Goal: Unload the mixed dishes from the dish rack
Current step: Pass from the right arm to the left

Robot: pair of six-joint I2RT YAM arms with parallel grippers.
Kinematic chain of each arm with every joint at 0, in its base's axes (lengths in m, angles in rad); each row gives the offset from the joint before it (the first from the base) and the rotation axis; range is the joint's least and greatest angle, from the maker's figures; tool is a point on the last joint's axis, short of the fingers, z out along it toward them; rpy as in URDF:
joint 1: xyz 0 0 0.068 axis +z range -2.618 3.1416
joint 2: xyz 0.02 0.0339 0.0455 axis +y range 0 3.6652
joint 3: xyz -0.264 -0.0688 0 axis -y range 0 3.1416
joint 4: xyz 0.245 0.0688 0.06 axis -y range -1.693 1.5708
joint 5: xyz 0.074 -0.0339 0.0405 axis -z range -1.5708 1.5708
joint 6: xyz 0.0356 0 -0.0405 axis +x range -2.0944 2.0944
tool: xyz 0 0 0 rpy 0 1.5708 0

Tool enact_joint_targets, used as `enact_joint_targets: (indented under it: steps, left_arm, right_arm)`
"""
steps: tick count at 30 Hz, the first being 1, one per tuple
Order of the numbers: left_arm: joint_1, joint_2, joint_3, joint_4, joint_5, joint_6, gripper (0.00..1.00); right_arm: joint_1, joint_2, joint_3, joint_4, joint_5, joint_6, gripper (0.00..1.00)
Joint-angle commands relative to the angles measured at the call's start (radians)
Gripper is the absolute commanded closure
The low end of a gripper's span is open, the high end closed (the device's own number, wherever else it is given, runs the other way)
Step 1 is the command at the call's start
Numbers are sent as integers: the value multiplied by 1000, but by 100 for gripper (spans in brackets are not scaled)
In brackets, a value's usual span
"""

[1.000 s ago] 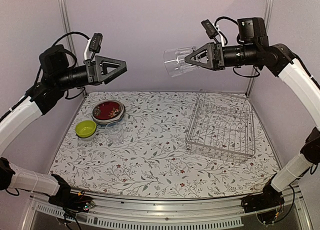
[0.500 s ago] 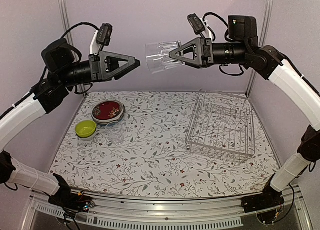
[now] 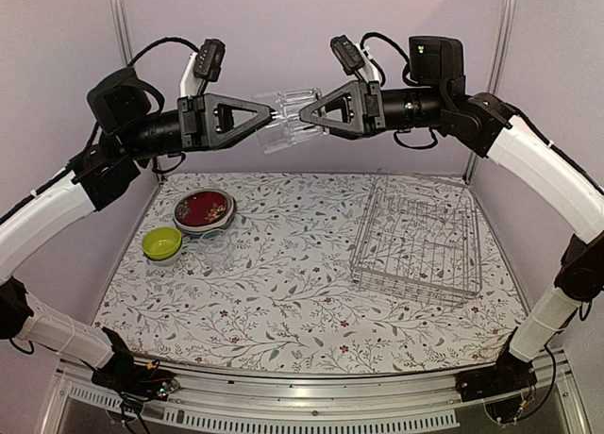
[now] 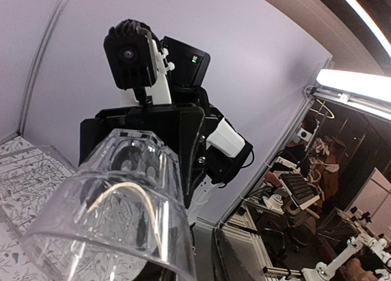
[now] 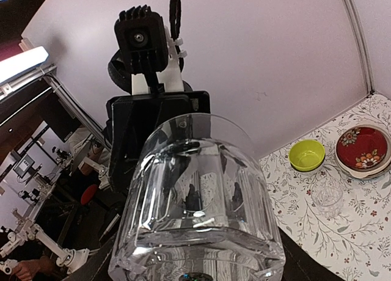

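Note:
A clear drinking glass (image 3: pixel 288 123) hangs on its side high over the table's back, between both grippers. My right gripper (image 3: pixel 304 119) grips its thick base. From the left, my left gripper (image 3: pixel 272 116) has closed onto the rim end. In the left wrist view the glass (image 4: pixel 110 214) fills the lower left and my own fingertips show at the bottom edge. In the right wrist view the glass (image 5: pixel 198 208) covers the jaws. The silver wire dish rack (image 3: pixel 415 236) stands at the right of the table, and no dish shows in it.
On the table's left are a red floral plate (image 3: pixel 203 208) stacked on other plates, a lime-green bowl (image 3: pixel 162 242) sitting in a whitish bowl, and a second clear glass (image 3: pixel 217 252). Metal frame posts stand at the back corners.
Both arms swung inward and met over the table's back. The right gripper carried the glass leftward, and the left gripper came to its rim and narrowed its jaws.

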State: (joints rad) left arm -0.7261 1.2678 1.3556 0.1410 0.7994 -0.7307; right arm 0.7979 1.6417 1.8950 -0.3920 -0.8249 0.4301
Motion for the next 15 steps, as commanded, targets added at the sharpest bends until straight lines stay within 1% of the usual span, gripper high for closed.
enact_joint_targets:
  steps: [1,2,4,6,10,11,15]
  left_arm:
    - [-18,12,16,33,-2,-13,87]
    - [-18,12,16,29,-4,-13,92]
    - [-18,8,18,13,-18,-8,100]
    - [-18,5,22,-8,-33,0,100]
    - [-18,-4,25,-38,-52,13,100]
    - [-18,-6,28,-54,-56,23,100]
    - [-16,-22,49,-174,-96,89,100]
  right_arm:
    - [7,5,-18,47,-2,13,47]
    - [7,2,-22,47,4,11,46]
    - [6,-5,-28,43,12,8,40]
    - [6,-12,-35,42,19,3,33]
    - [7,-28,-37,22,44,-18,7]
    - [7,-35,-37,13,53,-24,2]
    - [-8,-58,-45,-22,74,-56,1]
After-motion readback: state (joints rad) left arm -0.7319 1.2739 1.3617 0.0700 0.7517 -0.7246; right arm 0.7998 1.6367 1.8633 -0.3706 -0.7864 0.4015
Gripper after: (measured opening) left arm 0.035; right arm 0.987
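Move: The left fingers straddle the open rim of the clear glass; its middle is some 3 cm to that hand's right and about 1 cm back. The right hand holds the base end, the middle about 3 cm to its left. Some 45 cm below the left hand stand another glass, about 15 cm ahead and 18 left, and the lime bowl, 15 ahead and 33 left. Left fingers shut on the glass's rim wall, sinking about 1 cm, while the right fingers open wide, releasing it. ##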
